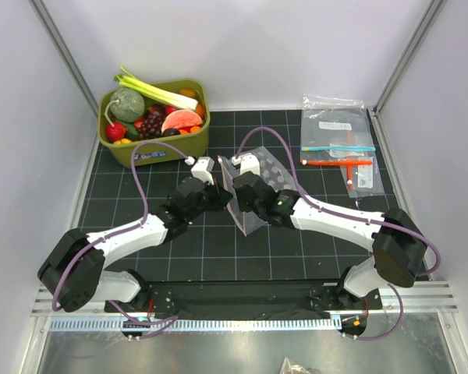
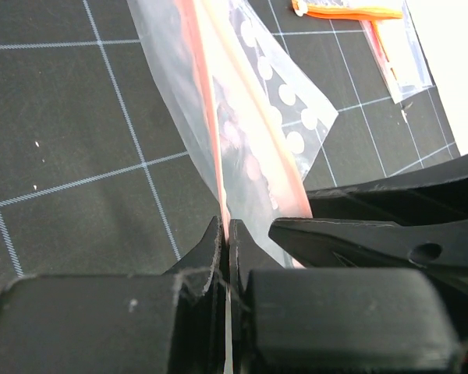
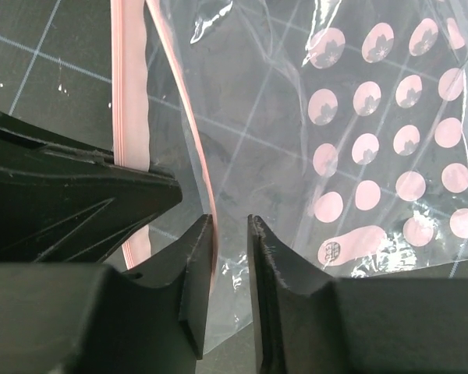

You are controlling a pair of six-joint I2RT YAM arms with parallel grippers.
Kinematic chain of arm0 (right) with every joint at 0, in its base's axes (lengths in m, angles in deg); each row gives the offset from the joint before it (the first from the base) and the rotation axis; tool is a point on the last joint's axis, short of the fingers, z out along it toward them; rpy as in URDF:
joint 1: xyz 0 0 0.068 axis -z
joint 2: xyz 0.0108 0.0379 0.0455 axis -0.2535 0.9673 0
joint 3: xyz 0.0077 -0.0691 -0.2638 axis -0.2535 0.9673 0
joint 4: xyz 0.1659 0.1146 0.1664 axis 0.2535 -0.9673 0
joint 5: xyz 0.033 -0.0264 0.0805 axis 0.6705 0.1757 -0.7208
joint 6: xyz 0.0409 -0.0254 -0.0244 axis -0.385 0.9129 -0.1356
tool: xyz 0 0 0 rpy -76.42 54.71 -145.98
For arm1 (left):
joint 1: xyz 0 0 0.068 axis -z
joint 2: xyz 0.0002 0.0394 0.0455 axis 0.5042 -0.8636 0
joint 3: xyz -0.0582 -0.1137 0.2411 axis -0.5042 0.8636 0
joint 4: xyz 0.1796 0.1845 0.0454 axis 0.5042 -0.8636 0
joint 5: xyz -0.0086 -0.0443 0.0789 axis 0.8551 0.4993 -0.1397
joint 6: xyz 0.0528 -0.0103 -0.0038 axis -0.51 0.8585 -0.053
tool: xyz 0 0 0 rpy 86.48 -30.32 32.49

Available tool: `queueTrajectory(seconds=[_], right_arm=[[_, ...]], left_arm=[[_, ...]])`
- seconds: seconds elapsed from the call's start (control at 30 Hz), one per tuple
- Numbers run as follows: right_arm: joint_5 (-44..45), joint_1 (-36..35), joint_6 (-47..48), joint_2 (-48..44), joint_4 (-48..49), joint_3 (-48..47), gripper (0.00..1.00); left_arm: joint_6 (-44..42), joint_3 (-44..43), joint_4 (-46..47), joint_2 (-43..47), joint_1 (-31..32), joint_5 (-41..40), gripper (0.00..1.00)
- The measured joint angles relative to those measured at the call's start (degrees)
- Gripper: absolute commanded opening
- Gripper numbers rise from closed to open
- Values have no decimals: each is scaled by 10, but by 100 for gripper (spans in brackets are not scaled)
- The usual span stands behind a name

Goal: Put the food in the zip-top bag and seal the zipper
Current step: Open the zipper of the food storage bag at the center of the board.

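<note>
The zip-top bag, clear with pink dots, stands crumpled at the middle of the mat between both grippers. In the left wrist view my left gripper is shut on the bag's pinkish zipper edge. My right gripper is open, its jaws a small gap apart, with the other zipper lip and clear film of the bag between them. From above, the left gripper and right gripper sit almost touching. The food lies piled in the olive-green bin at the back left.
Flat clear bags with blue and orange strips lie at the back right. Grey walls close in the left, right and back sides. The black gridded mat covers the table.
</note>
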Motion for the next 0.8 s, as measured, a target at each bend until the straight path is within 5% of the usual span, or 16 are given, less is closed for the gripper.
queueTrajectory(seconds=[0.13, 0.33, 0.8], right_arm=[[-5, 0, 1, 2, 2, 0, 1], [37, -1, -1, 0, -18, -5, 1], [287, -12, 4, -103, -141, -46, 1]], left_arm=[[1, 0, 0, 0, -4, 8, 0], [3, 0, 0, -3, -12, 17, 0], [5, -65, -15, -128, -18, 57, 0]])
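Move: The pink zip-top bag stands between the hands with its body spreading forward and to the right. The loose lip lies between the right fingers, about 1 cm left of that hand's point, and from the left hand it is roughly 3 cm right and 2 cm back. The opposite lip, already pinched by the left fingers, is some 3 cm left and 2 cm ahead of the right hand. The spare bags lie on the board about 30 cm right and 16 cm ahead of the right hand, some 10 cm lower. The right fingers close from about a third open, pinch the loose pink lip and then carry it away from the left hand, roughly 10 cm to the right and 9 cm up, while the hand swings clockwise by about 20 degrees and its fingertips tip upward. The left hand keeps its pinch on the opposite lip and, as the right pulls away, sinks about 4 cm towards the board and eases some 2 cm right and slightly forward, its fingertips dipping a little. ##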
